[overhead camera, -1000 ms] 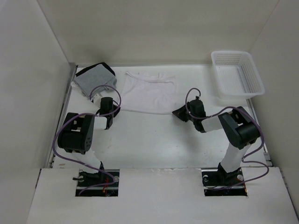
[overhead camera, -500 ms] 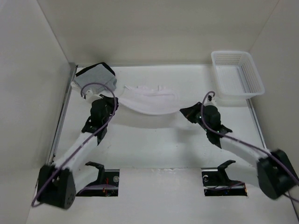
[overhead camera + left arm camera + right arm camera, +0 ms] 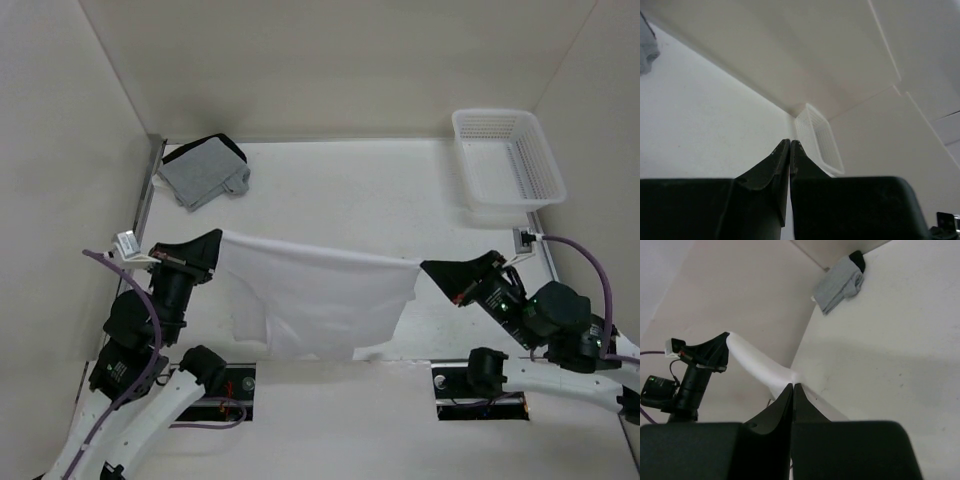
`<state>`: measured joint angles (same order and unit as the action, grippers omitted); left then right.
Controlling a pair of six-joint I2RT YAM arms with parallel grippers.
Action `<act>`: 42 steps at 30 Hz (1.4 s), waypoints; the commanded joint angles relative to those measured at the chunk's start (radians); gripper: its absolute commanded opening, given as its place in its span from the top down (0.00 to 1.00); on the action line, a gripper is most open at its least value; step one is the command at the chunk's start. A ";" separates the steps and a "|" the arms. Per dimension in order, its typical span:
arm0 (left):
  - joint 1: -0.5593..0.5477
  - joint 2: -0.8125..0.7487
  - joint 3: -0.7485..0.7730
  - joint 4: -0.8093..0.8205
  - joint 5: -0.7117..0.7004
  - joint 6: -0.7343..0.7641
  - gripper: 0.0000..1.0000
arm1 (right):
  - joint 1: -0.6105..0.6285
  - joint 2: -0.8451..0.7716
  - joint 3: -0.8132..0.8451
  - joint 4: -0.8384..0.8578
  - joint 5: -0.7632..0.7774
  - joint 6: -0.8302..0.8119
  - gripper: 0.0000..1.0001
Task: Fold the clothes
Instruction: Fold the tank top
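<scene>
The clothes, one white T-shirt (image 3: 310,300), hang in the air over the near part of the table, stretched between my two grippers. The left gripper (image 3: 218,240) is shut on the shirt's upper left corner, and the right gripper (image 3: 424,267) is shut on its upper right corner. In the right wrist view the fingertips (image 3: 792,385) pinch the white fabric (image 3: 757,365), which runs taut across to the left gripper (image 3: 726,340). In the left wrist view the gripper (image 3: 790,142) is shut tight, and the cloth barely shows between its fingers.
A grey garment with black trim (image 3: 205,172) lies folded in the back left corner. A white mesh basket (image 3: 508,158) stands at the back right, against the wall. White walls close the table in on three sides.
Both arms have drawn back toward the near edge and risen. The shirt, earlier lying at the back of the table, now hangs spread between them.
</scene>
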<state>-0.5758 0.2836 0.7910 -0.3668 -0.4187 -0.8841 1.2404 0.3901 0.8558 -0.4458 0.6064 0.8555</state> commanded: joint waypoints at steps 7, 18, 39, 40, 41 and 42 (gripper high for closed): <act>0.052 0.351 -0.170 0.173 -0.058 0.085 0.99 | -0.386 0.329 -0.127 0.221 -0.153 -0.151 1.00; 0.303 1.156 -0.061 0.675 0.109 0.067 0.99 | -0.882 1.127 -0.020 0.746 -0.617 -0.101 1.00; 0.290 0.550 -0.452 0.510 0.198 0.010 0.98 | -0.761 0.640 -0.428 0.650 -0.565 -0.047 1.00; 0.288 0.502 -0.469 0.482 0.198 0.008 0.98 | -0.738 0.597 -0.451 0.627 -0.544 -0.044 1.00; 0.285 0.450 -0.483 0.447 0.202 0.008 0.98 | -0.717 0.555 -0.474 0.599 -0.522 -0.035 1.00; 0.284 0.406 -0.495 0.416 0.204 0.008 0.98 | -0.692 0.515 -0.492 0.566 -0.507 -0.023 1.00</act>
<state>-0.2848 0.7933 0.3172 0.1059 -0.2260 -0.8604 0.5014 0.9958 0.3943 0.1684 0.0261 0.8028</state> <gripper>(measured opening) 0.022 0.005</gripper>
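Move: Both grippers already hold the tank top stretched between them, high above the table. The table patch it goes to lies about 11 cm ahead, 16 cm right and 35 cm below the left gripper; from the right gripper, roughly 15 cm ahead, 17 cm left and 33 cm below. The grey clothes lie some 38 cm ahead of the left gripper, 12 cm left and 33 cm below; the white basket is about 44 cm ahead of the right gripper, 30 cm right and 30 cm below. Keep both grippers shut on the tank top's edge and swing them together down and forward, nearly 30 cm down and some 25 cm out, tipping the fingers down. Then lift the edge a little while still reaching out, and draw both hands back towards the bases, sinking slightly again over the table patch. ##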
